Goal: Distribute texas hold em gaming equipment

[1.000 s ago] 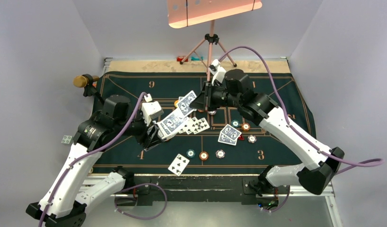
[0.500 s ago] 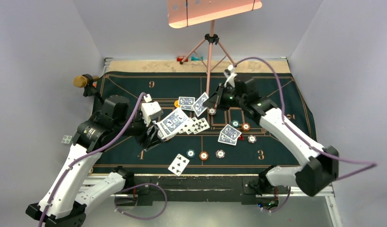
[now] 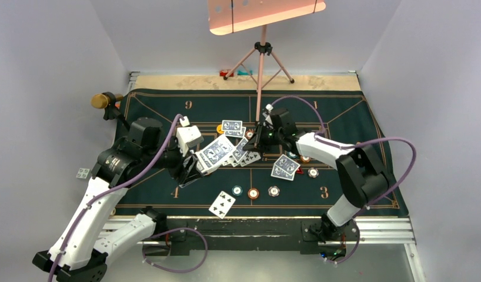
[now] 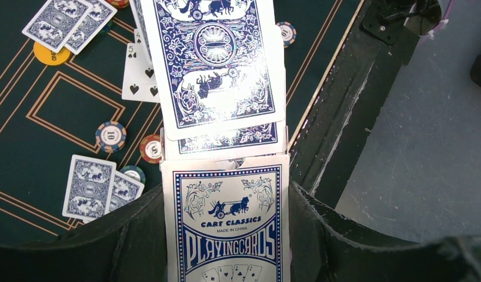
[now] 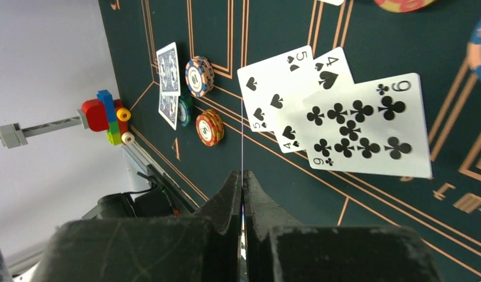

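Observation:
My left gripper (image 4: pixel 226 235) is shut on a blue-and-white playing-card box (image 4: pixel 226 226), with blue-backed cards (image 4: pixel 214 64) fanning out of its top. From above, this box (image 3: pixel 213 154) hangs over the mat's left middle. My right gripper (image 5: pixel 243 176) is shut on a single card (image 5: pixel 243 135), seen edge-on as a thin line. From above, that card (image 3: pixel 241 148) is just over the face-up cards. Those are a five of spades (image 5: pixel 273 94), a four of spades (image 5: pixel 329 70) and a nine of clubs (image 5: pixel 367 126). Chips (image 5: pixel 200 75) lie beyond them.
The green felt mat (image 3: pixel 344 117) holds two card pairs, a face-up clubs card (image 3: pixel 221 204) and a chip row (image 3: pixel 253 192). A tripod (image 3: pixel 261 59) stands at the back. A brass-coloured knob (image 3: pixel 100 101) sits at the left edge.
My right gripper closed on a card and carried it from the far middle down and left to the face-up cards. Two pairs of blue-backed cards stayed on the mat. The left arm held still.

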### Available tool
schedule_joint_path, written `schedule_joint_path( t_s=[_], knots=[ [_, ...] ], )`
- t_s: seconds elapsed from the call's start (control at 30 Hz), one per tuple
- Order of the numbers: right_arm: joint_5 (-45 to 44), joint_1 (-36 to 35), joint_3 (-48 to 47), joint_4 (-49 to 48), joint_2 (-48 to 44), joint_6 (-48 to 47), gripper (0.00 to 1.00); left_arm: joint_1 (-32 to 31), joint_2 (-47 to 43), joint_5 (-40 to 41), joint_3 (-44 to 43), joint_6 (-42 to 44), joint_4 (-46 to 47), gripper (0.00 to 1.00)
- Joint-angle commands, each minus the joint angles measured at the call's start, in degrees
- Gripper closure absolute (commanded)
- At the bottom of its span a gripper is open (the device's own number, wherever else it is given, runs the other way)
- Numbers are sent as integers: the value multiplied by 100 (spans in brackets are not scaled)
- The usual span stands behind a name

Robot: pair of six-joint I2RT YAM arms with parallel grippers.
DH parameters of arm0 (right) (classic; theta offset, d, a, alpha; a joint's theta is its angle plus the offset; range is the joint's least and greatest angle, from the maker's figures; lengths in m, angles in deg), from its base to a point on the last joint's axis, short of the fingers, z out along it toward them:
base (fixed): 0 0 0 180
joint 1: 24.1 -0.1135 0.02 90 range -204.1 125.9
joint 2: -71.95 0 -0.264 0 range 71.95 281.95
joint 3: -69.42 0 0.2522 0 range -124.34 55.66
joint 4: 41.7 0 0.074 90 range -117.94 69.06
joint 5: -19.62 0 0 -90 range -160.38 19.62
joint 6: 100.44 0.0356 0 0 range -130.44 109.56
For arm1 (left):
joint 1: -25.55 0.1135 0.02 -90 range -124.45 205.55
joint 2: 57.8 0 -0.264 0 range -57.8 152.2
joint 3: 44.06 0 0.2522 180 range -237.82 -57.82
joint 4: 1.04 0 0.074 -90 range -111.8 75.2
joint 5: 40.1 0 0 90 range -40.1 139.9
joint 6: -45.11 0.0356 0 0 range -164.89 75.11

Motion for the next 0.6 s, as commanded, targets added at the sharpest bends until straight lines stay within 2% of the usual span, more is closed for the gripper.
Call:
schedule_joint_path(
  t_s=[0.0, 0.27, 0.5, 0.53, 0.57],
  knots=[
    [230, -236, -214, -571, 412, 205, 100, 36, 3, -176, -177, -25, 168, 100],
    [-104, -426, 9, -466, 641, 246, 100, 33, 2, -190, -220, -26, 136, 100],
    [-289, -420, -251, -90, 953, -41, 100, 34, -63, -178, -219, -31, 119, 100],
    [-305, -421, -287, 48, 993, -77, 96, 33, -70, -173, -219, -21, 102, 100],
    [-323, -420, -321, 175, 1021, -108, 87, 33, -76, -158, -219, -13, 81, 100]
  ],
)
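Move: Your right fingers already pinch a face-down card. Its goal, the face-up five and four of spades, lies about 7 cm to the left, 4 cm ahead and 10 cm below. The nine of clubs is straight ahead some 5 cm; one face-down pair sits 14 cm to the right and level, the other 7 cm left and 20 cm ahead. From the left hand the spades are roughly 20 cm ahead, 14 cm right and 24 cm down. Lower the right gripper about 5 cm, easing some 2 cm left and 2 cm back on the way, pausing briefly before the last centimetre of descent. Keep the card pinched and bring it down to the near side of the five and four of spades, tipping the fingers slightly farther down, by some 5 degrees. ##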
